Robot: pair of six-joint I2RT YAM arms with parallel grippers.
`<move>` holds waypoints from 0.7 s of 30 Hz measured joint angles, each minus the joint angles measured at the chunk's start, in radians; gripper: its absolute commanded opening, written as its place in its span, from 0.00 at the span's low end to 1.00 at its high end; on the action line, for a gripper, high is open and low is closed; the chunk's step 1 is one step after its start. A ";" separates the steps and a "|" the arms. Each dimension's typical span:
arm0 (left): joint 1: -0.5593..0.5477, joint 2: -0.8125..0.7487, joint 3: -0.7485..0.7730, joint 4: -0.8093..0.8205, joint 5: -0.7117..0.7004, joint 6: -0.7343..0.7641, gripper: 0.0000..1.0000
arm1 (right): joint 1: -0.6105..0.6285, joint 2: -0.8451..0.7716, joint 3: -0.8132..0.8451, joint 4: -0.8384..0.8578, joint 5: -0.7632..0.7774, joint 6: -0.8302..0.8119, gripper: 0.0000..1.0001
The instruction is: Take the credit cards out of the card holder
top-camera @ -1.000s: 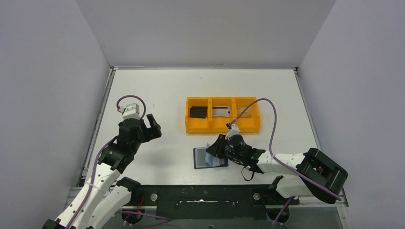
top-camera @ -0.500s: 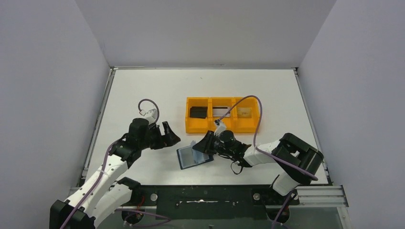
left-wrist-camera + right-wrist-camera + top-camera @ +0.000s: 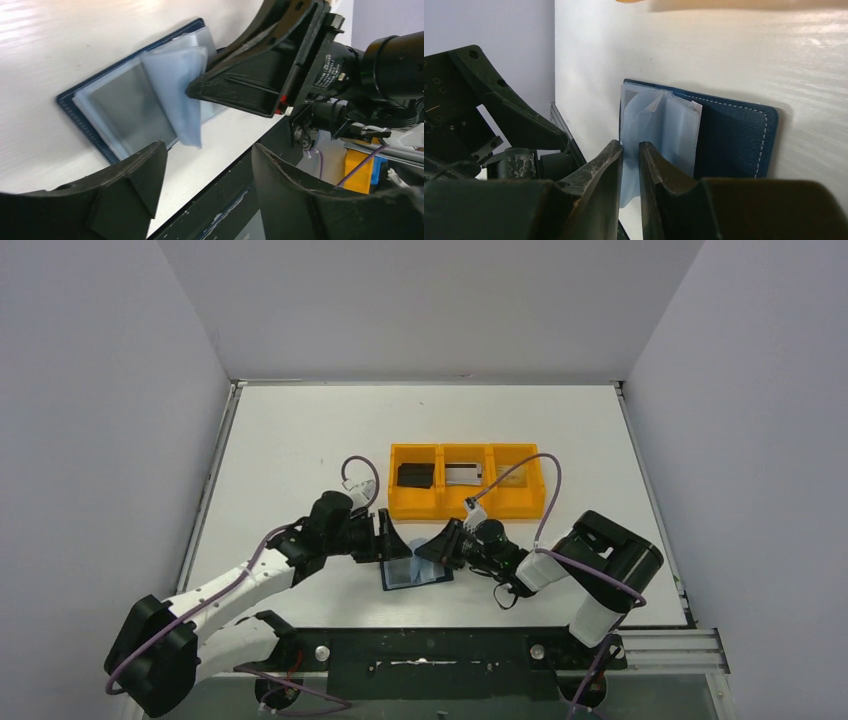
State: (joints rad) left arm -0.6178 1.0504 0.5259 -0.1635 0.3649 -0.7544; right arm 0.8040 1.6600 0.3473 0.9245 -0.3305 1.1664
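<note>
The card holder [image 3: 414, 574] lies open on the table near the front edge, navy with blue-grey inner pockets [image 3: 131, 111]. My right gripper [image 3: 441, 543] is shut on one thin pocket leaf [image 3: 659, 125], holding it up off the navy cover [image 3: 734, 142]. My left gripper [image 3: 386, 540] hovers at the holder's left edge, open and wide [image 3: 209, 147], with nothing between its fingers. A black credit card [image 3: 415, 475] and a silver one [image 3: 463, 474] lie in the orange tray. Whether a card sits in the flat pocket I cannot tell.
The orange three-compartment tray [image 3: 466, 508] stands just behind both grippers. The right arm's purple cable [image 3: 520, 468] loops over its right compartment. The table's dark front rail [image 3: 235, 200] runs just below the holder.
My left arm has swung right, up to the card holder, with its jaws narrowing somewhat. The right gripper has slid the holder a little to the left, still gripping the pocket leaf.
</note>
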 measured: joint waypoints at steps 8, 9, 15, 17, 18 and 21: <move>-0.052 0.125 -0.019 0.155 -0.055 -0.086 0.48 | -0.007 0.023 -0.038 0.091 -0.009 0.037 0.19; -0.054 0.132 -0.024 0.161 -0.065 -0.093 0.47 | -0.007 0.023 -0.040 0.093 -0.009 0.039 0.19; -0.065 0.189 -0.047 0.167 -0.130 -0.126 0.43 | -0.012 0.019 -0.055 0.093 -0.008 0.047 0.19; -0.069 0.207 -0.047 0.167 -0.144 -0.127 0.42 | -0.013 0.019 -0.057 0.093 -0.008 0.048 0.19; -0.071 0.218 -0.047 0.168 -0.146 -0.127 0.40 | -0.013 0.019 -0.058 0.093 -0.008 0.049 0.19; -0.082 0.266 -0.046 0.168 -0.156 -0.129 0.36 | -0.016 0.018 -0.058 0.093 -0.009 0.051 0.19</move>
State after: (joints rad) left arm -0.6998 1.3163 0.4797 0.0048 0.2089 -0.8829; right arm 0.7883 1.6775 0.2897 1.0172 -0.3397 1.2171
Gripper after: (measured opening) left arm 0.394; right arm 0.190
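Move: The raised clear sleeve of the card holder, already pinched by the right gripper, lies about 7 cm below the left hand, some 4 cm to its right and 1 cm nearer the base. The flat clear pocket beside it is about 3 cm back, straight below by 9 cm; the yellow tray's middle is about 14 cm ahead and 13 cm right. From the right hand the sleeve is about 1 cm left and 1 cm below. Lower the left gripper about 7 cm towards the card holder, first easing some 2 cm right, then going nearly straight down so the fingertips come in close beside the raised sleeve. Narrow its fingers from well open to less than half as you sink, leaving a gap, and let the wrist tilt some 10 degrees. Keep the right gripper's pinch on the sleeve, letting it drift about 1 cm right. ##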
